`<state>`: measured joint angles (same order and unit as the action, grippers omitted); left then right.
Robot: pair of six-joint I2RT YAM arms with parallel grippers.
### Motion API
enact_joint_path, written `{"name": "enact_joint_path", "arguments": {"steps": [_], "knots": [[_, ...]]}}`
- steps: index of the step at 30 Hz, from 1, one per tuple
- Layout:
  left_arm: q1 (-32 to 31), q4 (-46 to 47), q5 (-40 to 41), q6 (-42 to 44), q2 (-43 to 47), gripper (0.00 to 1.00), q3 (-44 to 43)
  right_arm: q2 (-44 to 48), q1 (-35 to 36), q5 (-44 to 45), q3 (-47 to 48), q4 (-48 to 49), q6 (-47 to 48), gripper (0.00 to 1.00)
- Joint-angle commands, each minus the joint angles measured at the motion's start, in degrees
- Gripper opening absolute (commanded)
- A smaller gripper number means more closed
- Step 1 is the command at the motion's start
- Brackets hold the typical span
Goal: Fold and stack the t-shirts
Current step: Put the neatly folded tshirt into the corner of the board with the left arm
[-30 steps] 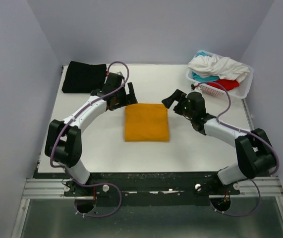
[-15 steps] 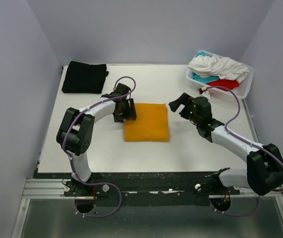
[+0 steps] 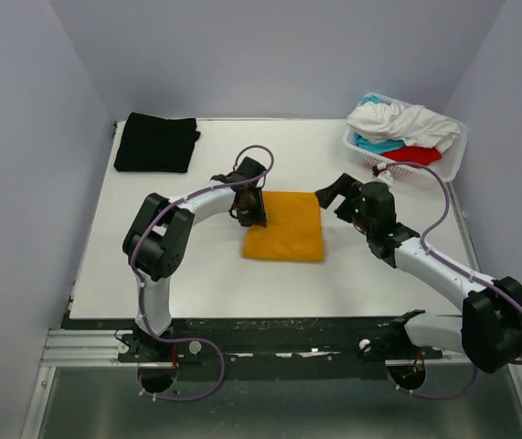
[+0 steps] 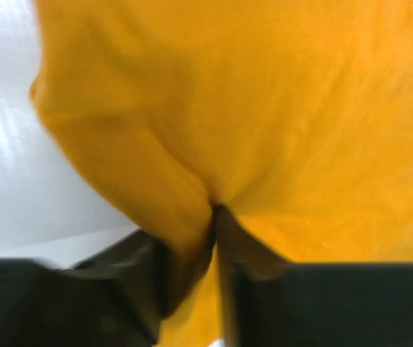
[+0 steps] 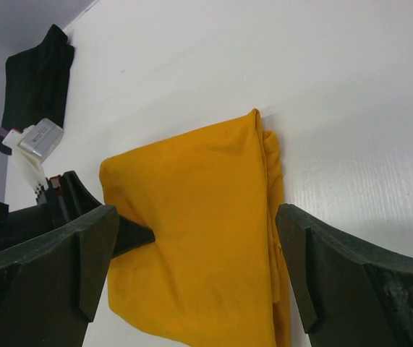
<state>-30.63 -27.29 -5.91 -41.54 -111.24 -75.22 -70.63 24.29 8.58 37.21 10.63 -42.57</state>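
Observation:
A folded mustard-orange t-shirt (image 3: 286, 226) lies in the middle of the white table (image 3: 197, 274). My left gripper (image 3: 253, 218) is at the shirt's left edge, and its jaws pinch a fold of the orange cloth (image 4: 264, 108) between them (image 4: 215, 217). Just off the shirt's right edge, my right gripper (image 3: 329, 192) stands open and holds nothing. In the right wrist view its wide-apart fingers (image 5: 195, 238) frame the orange shirt (image 5: 192, 181). A folded black t-shirt (image 3: 155, 142) lies at the table's back left corner.
A white lattice basket (image 3: 452, 160) at the back right holds crumpled white (image 3: 398, 119), teal (image 3: 375, 144) and red (image 3: 416, 154) shirts. Grey walls close in the table on three sides.
My left gripper has swung right from near the black shirt to the orange shirt's left edge and closed on it. The orange shirt has slid slightly right. The right arm shifted a little right.

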Motion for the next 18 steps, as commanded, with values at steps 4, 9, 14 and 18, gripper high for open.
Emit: {"name": "enact_joint_path", "arguments": {"steps": [4,9,14,18], "knots": [[-2.8,-13.4,12.4,0.8,-5.0,0.00,-7.6,2.6,-0.1,2.4,-1.3,-0.2,1.3,1.00],[-2.7,-19.9,25.9,9.0,-4.8,0.00,-18.5,5.0,-0.2,3.7,-1.8,-0.4,2.8,1.00],[0.1,-12.1,27.9,23.1,-4.7,0.00,-24.1,8.0,-0.1,7.0,-2.3,-1.1,5.1,1.00],[4.0,-12.7,28.0,32.5,-8.0,0.00,-32.6,10.1,-0.1,10.4,-2.8,-1.7,6.7,1.00]]}}
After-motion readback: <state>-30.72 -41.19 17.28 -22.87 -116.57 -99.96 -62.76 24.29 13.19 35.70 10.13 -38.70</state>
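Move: The left hand's partly closed fingers are at the left part of the folded orange t-shirt, whose middle lies about 5 cm to the right, 1 cm back and 1 cm below. The black t-shirt sits on the board's far left corner, some 21 cm ahead and 28 cm left; the laundry basket is about 23 cm ahead and 38 cm right. From the right hand, the orange t-shirt is roughly 12 cm left, 1 cm back and 14 cm below. Left fingers close on the orange t-shirt, drawing it forward, up and left some 13 cm; right hand rises. ##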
